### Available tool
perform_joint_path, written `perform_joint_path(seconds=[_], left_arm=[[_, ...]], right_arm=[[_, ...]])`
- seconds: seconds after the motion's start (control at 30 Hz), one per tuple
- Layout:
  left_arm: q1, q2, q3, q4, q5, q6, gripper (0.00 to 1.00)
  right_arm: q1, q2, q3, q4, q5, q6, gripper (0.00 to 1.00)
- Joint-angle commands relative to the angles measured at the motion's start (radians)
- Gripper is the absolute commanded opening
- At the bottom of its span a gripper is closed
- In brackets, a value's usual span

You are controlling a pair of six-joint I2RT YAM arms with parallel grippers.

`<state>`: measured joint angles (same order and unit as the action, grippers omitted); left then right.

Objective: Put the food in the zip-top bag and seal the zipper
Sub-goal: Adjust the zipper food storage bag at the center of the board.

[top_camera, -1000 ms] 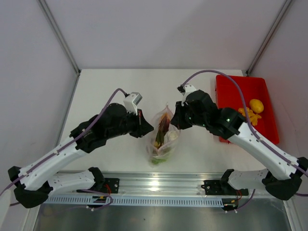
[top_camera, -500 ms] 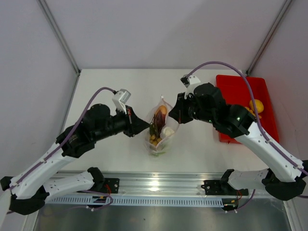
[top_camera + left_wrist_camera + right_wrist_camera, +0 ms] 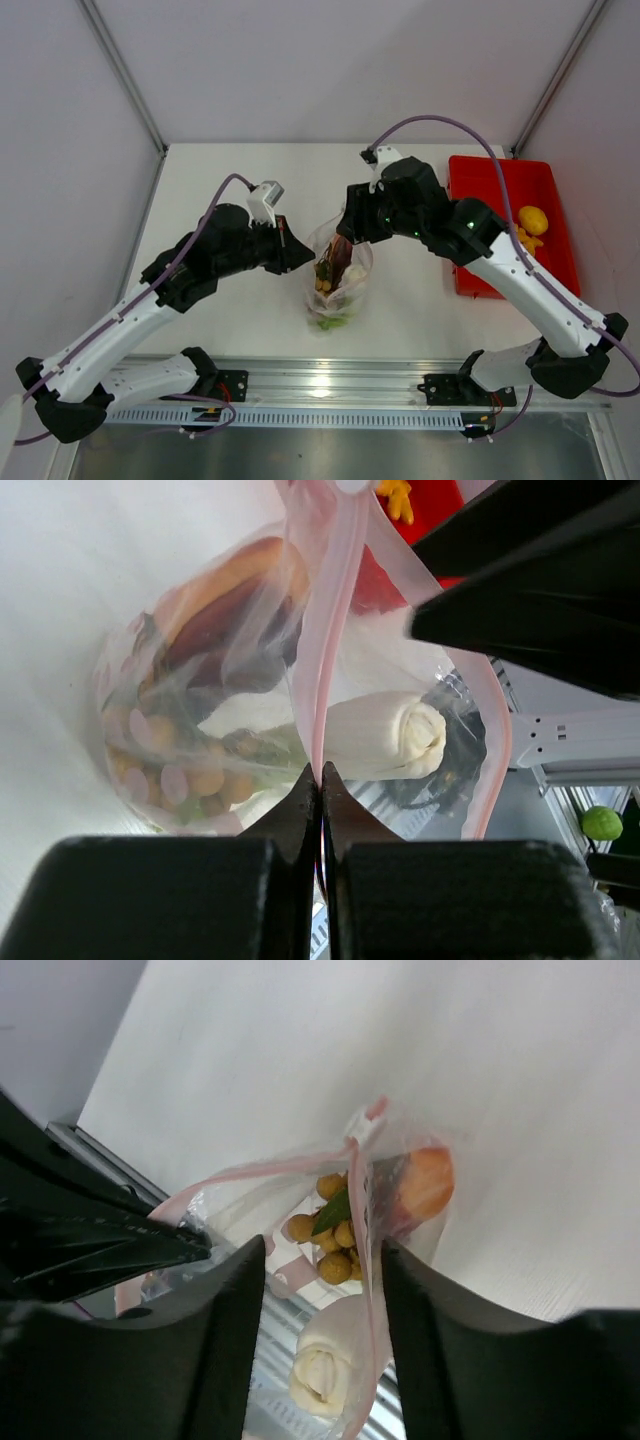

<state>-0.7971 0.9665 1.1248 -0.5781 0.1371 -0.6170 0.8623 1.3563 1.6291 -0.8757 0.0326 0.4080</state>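
The clear zip-top bag (image 3: 341, 290) stands mid-table holding food: tan-yellow balls (image 3: 335, 1241), a white leek end (image 3: 400, 734), an orange slice (image 3: 427, 1181) and a dark red piece (image 3: 215, 630). My left gripper (image 3: 320, 773) is shut on the pink zipper (image 3: 326, 660) strip at the bag's left rim; in the top view the left gripper (image 3: 306, 261) touches the bag's side. My right gripper (image 3: 322, 1250) is open above the bag's mouth, with the zipper (image 3: 364, 1210) edge running loosely between its fingers. A lemon (image 3: 533, 218) lies in the tray.
A red tray (image 3: 497, 190) sits at the right with the lemon and small yellow pieces (image 3: 520, 240). The aluminium rail (image 3: 330, 375) runs along the near edge. White walls enclose the table on three sides.
My right gripper has opened, letting go of the bag's rim, and moved up over the bag. My left gripper stays shut on the zipper and has barely moved.
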Motion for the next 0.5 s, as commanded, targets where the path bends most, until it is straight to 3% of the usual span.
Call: perform_joint_path(seconds=[0.0,0.17,0.23,0.3,0.47], left_arm=[[0.022,-0.014,0.04,0.02,0.01,0.023,0.01],[0.047,-0.037,0.009,0.017,0.009,0.014,0.01],[0.052,-0.046,0.001,0.018,0.015,0.01,0.01],[0.052,-0.054,-0.006,0.021,0.019,0.008,0.01],[0.052,-0.063,-0.014,0.023,0.035,0.003,0.01]], right_arm=[[-0.002,-0.058,0.112,-0.063,0.067,-0.017,0.55],[-0.02,-0.118,0.216,-0.105,0.255,-0.038,0.73],[-0.086,-0.117,0.248,-0.129,0.309,-0.049,0.81],[-0.179,-0.102,0.273,-0.144,0.305,-0.055,0.83],[-0.57,-0.056,0.181,-0.062,0.236,-0.038,0.86]])
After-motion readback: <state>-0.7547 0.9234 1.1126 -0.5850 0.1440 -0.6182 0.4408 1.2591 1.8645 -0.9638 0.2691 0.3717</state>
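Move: The right hand's half-open fingers straddle the pink rim of the zipper bag, whose body hangs some 16 cm below them. From this hand the red box lies about 46 cm right, 26 cm ahead and 30 cm down; in it, the lemon is some 50 cm right and 28 cm ahead. The left hand holds the bag, its body about 6 cm right, 4 cm ahead and 14 cm below; the box is roughly 53 cm right and 31 cm ahead. Letting the bag's rim come free, the right hand spreads its already parting fingers nearly wide and climbs about 10 cm, then sweeps right some 18 cm and forward 7 or 8 towards the red box, swinging about 35 degrees clockwise with fingertips tilting up. The left fingers keep their pinch on the near rim, drifting a centimetre or so left. ##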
